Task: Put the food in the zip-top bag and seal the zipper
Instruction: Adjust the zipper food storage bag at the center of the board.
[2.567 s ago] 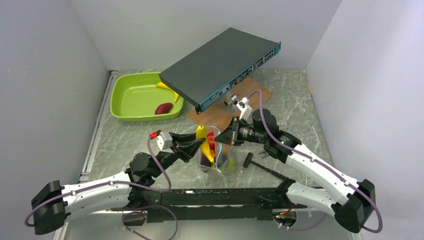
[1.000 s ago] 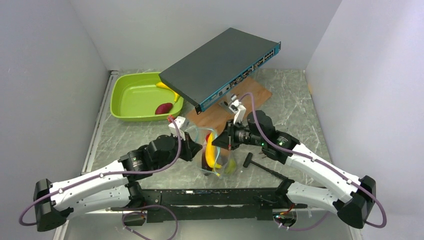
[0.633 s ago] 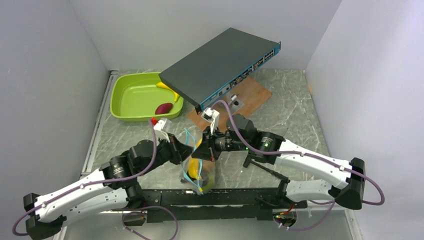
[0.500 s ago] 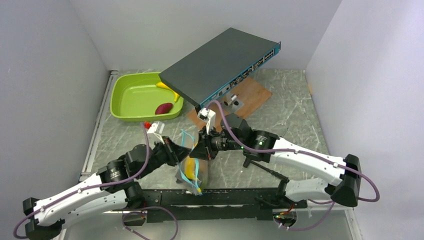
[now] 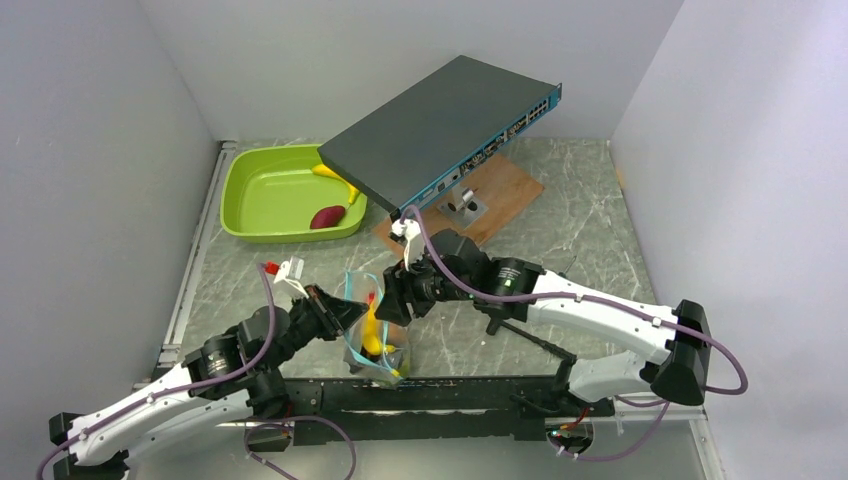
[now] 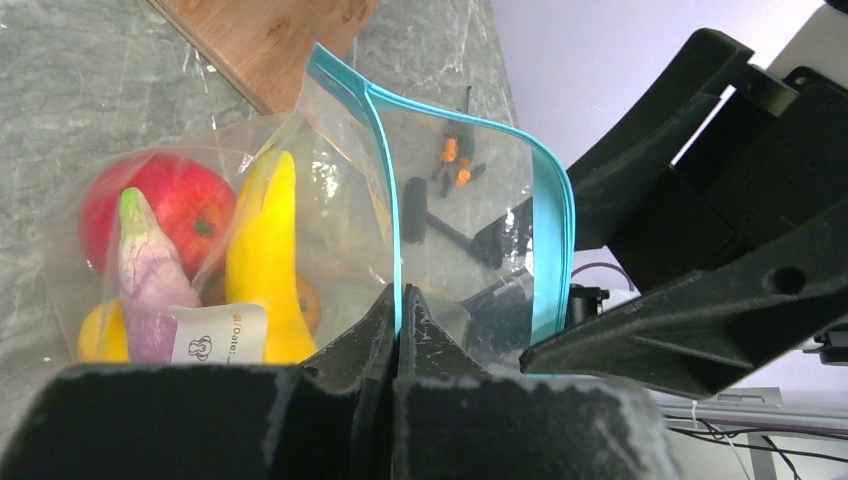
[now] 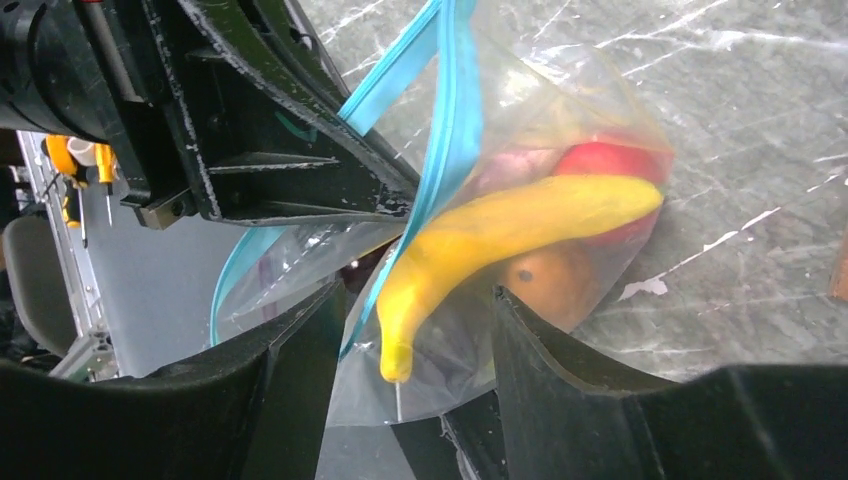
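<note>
The clear zip-top bag (image 5: pixel 375 338) hangs near the table's front edge with the food in it: a yellow banana (image 7: pixel 500 235), a red apple (image 6: pixel 160 205), a purple eggplant (image 6: pixel 148 285) and an orange (image 7: pixel 548 282). My left gripper (image 6: pixel 400 297) is shut on the teal zipper (image 6: pixel 385 200) at one end of the bag's mouth, which gapes open. My right gripper (image 7: pixel 415 350) is open, and its fingers (image 7: pixel 300 380) stand apart on either side of the bag's mouth end. In the top view the left gripper (image 5: pixel 338 308) and right gripper (image 5: pixel 393 300) flank the bag.
A lime-green tray (image 5: pixel 250 200) at the back left holds a dark-red piece (image 5: pixel 327 217) and a yellow piece (image 5: pixel 335 175). A dark network switch (image 5: pixel 440 130) leans over a wooden board (image 5: pixel 505 190). A black hammer-like tool (image 5: pixel 525 335) lies right of the bag.
Both arms carried the bag toward the near left. The right gripper has opened and let go of the bag's mouth; the left has closed on the zipper.
</note>
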Robot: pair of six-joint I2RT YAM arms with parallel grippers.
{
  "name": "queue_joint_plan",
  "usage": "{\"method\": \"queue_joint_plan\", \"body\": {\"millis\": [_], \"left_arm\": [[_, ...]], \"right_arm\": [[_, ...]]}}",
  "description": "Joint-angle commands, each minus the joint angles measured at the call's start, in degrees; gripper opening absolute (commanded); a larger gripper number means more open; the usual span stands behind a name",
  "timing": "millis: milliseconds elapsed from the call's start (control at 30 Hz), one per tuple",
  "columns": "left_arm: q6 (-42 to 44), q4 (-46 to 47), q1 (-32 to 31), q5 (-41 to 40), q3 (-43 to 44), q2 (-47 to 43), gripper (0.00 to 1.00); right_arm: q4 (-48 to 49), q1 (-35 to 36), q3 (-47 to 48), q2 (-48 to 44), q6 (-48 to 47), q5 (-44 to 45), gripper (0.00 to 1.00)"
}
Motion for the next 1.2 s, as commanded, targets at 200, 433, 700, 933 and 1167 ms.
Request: {"method": "queue_joint_plan", "body": {"millis": [200, 433, 700, 933, 1167], "left_arm": [[2.53, 0.31, -0.18, -0.38, 5.55, 0.8, 0.16], [4.69, -10.01, -0.18, -4.12, 12.29, -2.56, 0.12], [-0.33, -8.17, -0.18, -4.88, 3.63, -8.7, 0.13], [0.48, -12.17, -0.18, -4.26, 6.1, -7.62, 0.2], [14.12, -17.03, -0.18, 1.21, 18.07, -1.2, 0.64]], "right_arm": [[1.25, 2.26, 5.77, 4.33, 0.92, 2.91, 0.0], [-3.23, 2.19, 14.17, 0.7, -1.33, 5.53, 0.0], [4.92, 2.08, 3.41, -2.11, 3.49, 7.74, 0.0], [4.81, 0.9, 4.01, 2.91, 2.58, 8.4, 0.0], [4.77, 0.87, 8.19, 2.44, -0.1, 2.31, 0.0]]}}
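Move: The left gripper is already shut on the zip-top bag's blue rim. The free stretch for the right gripper lies about 2 cm to that hand's left, level ahead and 1 cm lower; from the left hand it is some 3 cm right, straight across. Inside the bag, the banana sits about 3 cm ahead, 5 cm left and 9 cm below the right hand, the red fruit roughly 8 cm ahead, 6 cm left and 12 cm below. Ease the right gripper about 2 cm left and shut it, pinching the bag's free rim. With both grippers holding, jerk the bag up some 7 cm and straight back down, the left hand drifting left. Then open the left fingers, let go of the rim and draw that hand up and slightly left, while the right keeps its pinch and starts up again. ##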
